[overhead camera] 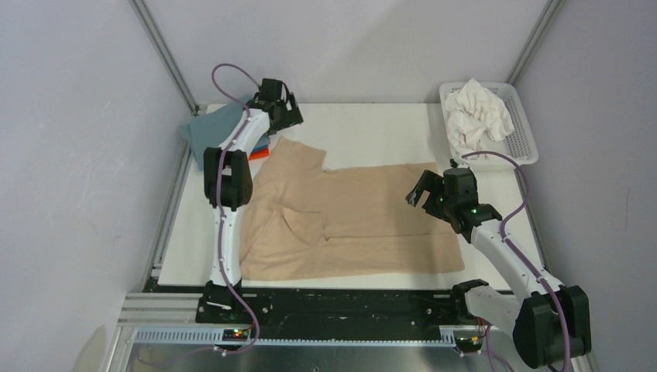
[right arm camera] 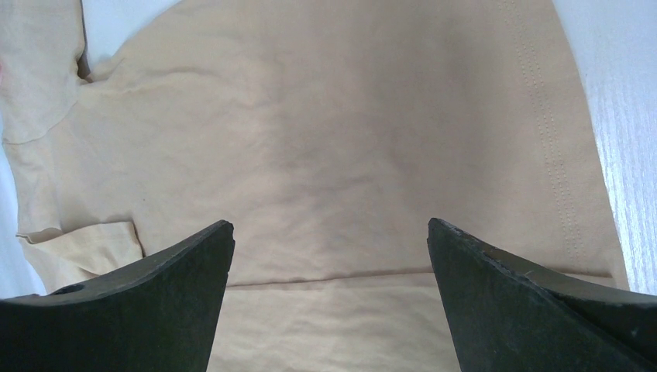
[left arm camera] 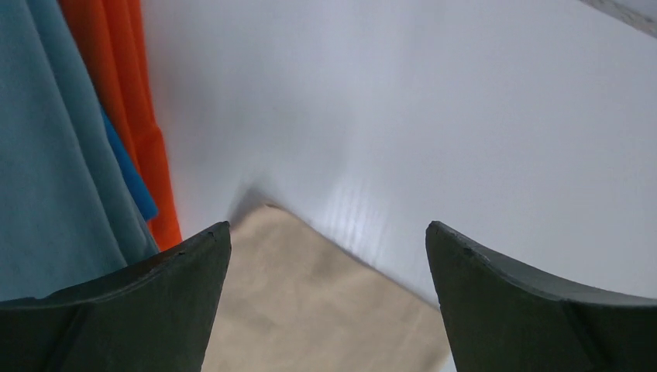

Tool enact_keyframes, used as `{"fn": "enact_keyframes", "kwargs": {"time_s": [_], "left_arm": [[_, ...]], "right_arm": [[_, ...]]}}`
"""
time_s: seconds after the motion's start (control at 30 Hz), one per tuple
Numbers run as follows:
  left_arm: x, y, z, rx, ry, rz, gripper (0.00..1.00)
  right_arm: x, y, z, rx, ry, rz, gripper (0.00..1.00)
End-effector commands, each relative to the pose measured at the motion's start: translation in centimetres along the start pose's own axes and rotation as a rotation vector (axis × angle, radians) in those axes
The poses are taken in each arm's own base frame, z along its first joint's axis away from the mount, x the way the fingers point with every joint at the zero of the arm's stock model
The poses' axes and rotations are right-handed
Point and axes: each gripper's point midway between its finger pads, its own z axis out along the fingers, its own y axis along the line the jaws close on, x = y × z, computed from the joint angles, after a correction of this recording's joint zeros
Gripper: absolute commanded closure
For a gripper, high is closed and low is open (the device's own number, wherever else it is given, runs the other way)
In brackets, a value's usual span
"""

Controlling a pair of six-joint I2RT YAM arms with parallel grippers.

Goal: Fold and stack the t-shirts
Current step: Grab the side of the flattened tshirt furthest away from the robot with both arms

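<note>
A tan-beige t-shirt [overhead camera: 349, 221] lies spread on the white table, partly folded, with one sleeve pointing to the back left. My left gripper [overhead camera: 288, 111] hovers open over that sleeve's far corner [left arm camera: 310, 302], nothing between its fingers. A stack of folded t-shirts sits at the back left: grey-blue [overhead camera: 213, 128] [left arm camera: 54, 155] on top, bright blue [left arm camera: 128, 167] and orange [left arm camera: 124, 93] edges beneath. My right gripper [overhead camera: 424, 194] stands open above the tan shirt's right part [right arm camera: 333, 155], empty, near a fold line. A crumpled white t-shirt [overhead camera: 479, 115] fills the basket.
The white slotted plastic basket [overhead camera: 528, 143] stands at the back right corner. Bare white table [overhead camera: 372, 128] shows behind the tan shirt. Grey walls and aluminium frame posts [overhead camera: 166, 58] close in the sides and the back.
</note>
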Motion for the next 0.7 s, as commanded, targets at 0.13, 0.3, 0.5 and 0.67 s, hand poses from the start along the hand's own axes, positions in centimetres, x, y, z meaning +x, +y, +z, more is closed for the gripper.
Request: {"fn": "enact_keyframes", "kwargs": {"time_s": [0.13, 0.3, 0.5, 0.67], "left_arm": [[-0.3, 1.7, 2.2, -0.044, -0.005, -0.105, 0.0], [2.2, 1.6, 2.9, -0.007, 0.076, -0.115, 0.0], [5.5, 0.8, 2.1, 0.054, 0.179, -0.088, 0.01], [7.2, 0.5, 1.0, 0.036, 0.199, -0.019, 0.05]], "right_arm": [[-2.1, 1.1, -0.6, -0.03, -0.054, -0.019, 0.0], [-2.0, 1.1, -0.7, -0.032, -0.053, -0.019, 0.0], [-2.2, 0.9, -0.8, -0.026, -0.057, -0.014, 0.01], [-2.2, 1.0, -0.8, -0.03, -0.056, -0.008, 0.01]]}}
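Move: The far sleeve end of the tan t-shirt lies just under the left hand, about 3 cm back, 2 cm to its right and 7 cm below. The folded stack is level with this hand, some 19 cm to its left; the notch between sleeve and shirt body is about 11 cm back and 11 cm right. From the right hand, the sleeve end lies roughly 17 cm ahead, 31 cm to the left and 9 cm below. The left hand's open fingertips come down close around the sleeve end and seem to touch the table there. The hand sinks about 5 cm, at first swinging slightly left and forward, then draws back some 2.5 cm towards the cloth and returns right, tipping the fingers about 5 degrees steeper. The fingers stay wide open. ##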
